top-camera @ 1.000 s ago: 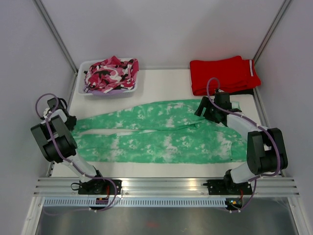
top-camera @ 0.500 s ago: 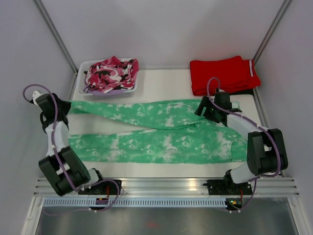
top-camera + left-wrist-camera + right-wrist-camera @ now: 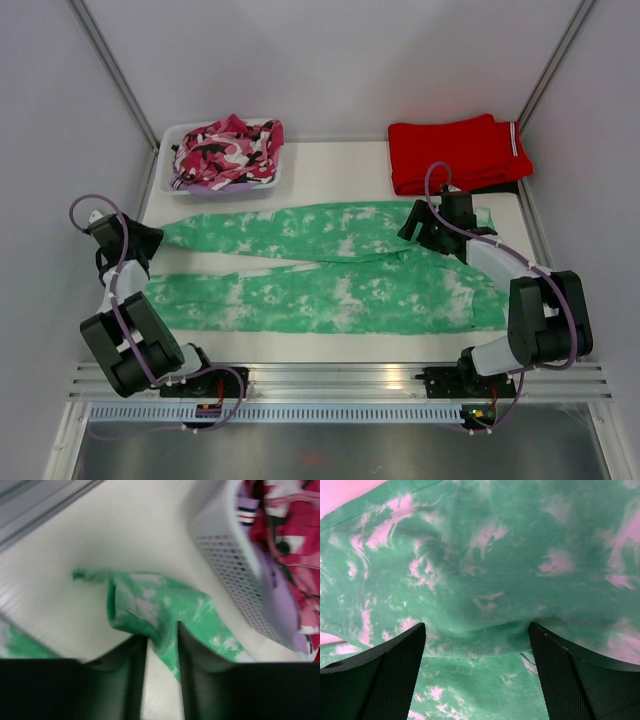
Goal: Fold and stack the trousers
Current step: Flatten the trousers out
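The mint green, white-blotched trousers lie spread across the table, both legs pointing left and parted in a V. My left gripper is at the end of the far leg, partly open. In the left wrist view the green cuff shows between the narrow-set fingers of that gripper. My right gripper rests on the upper part of the trousers near the crotch. It stands open, with a low ridge of fabric between its wide-apart fingers.
A white perforated basket holding a pink, black and white camouflage garment stands at the back left, close to the left gripper; its wall shows in the left wrist view. Folded red trousers lie at the back right.
My left gripper shut on the far leg's end, drew it back and left away from the near leg, then eased slightly nearer. The right arm has not moved.
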`<state>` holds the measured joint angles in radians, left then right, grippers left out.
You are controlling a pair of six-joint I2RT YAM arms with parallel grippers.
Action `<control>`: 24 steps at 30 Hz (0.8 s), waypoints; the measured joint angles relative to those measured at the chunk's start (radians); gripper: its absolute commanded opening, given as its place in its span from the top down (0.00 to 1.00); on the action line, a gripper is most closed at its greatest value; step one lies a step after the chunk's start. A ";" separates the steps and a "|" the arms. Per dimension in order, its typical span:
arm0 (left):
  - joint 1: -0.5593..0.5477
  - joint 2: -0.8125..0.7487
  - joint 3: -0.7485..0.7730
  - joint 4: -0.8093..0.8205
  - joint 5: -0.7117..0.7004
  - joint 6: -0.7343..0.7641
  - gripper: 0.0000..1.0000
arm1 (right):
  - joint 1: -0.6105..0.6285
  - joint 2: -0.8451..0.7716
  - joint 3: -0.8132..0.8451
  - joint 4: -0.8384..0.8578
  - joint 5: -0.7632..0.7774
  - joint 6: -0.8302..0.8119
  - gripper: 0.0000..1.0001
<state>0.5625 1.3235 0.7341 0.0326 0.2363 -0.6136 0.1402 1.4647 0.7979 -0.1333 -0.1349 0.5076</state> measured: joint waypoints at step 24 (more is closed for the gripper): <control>-0.109 0.061 -0.048 -0.220 -0.193 -0.234 0.03 | 0.056 0.061 0.110 -0.021 -0.060 -0.038 0.10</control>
<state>0.4530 1.3842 0.6865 -0.1871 0.0437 -0.8478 0.1963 1.5253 0.9077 -0.1539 -0.1947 0.4698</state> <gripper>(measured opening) 0.983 0.903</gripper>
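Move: The left gripper, pads nearly shut, has the hem of the far trouser leg at its tips, some 12 cm above the table. The bare gap between the legs lies about 6 cm back and 4 cm right of it, the near leg's hem some 14 cm back and 2 cm left, the laundry box roughly 20 cm ahead and 12 cm right. The right gripper is open about 6 cm above the crotch fold, which lies some 3 cm back and 3 cm left of it; the gap is about 52 cm to its left and 6 cm back. Throw the left fingers wide open to let go of the far leg's hem while drawing back and down about 5 cm. Bounce up some 6 cm, then, fingers still open, come right and down about 8 cm over the gap between the legs, tipping the fingers down some 15 degrees. Shift the open right gripper about 3 cm left and slightly forward and up, above the cloth. ##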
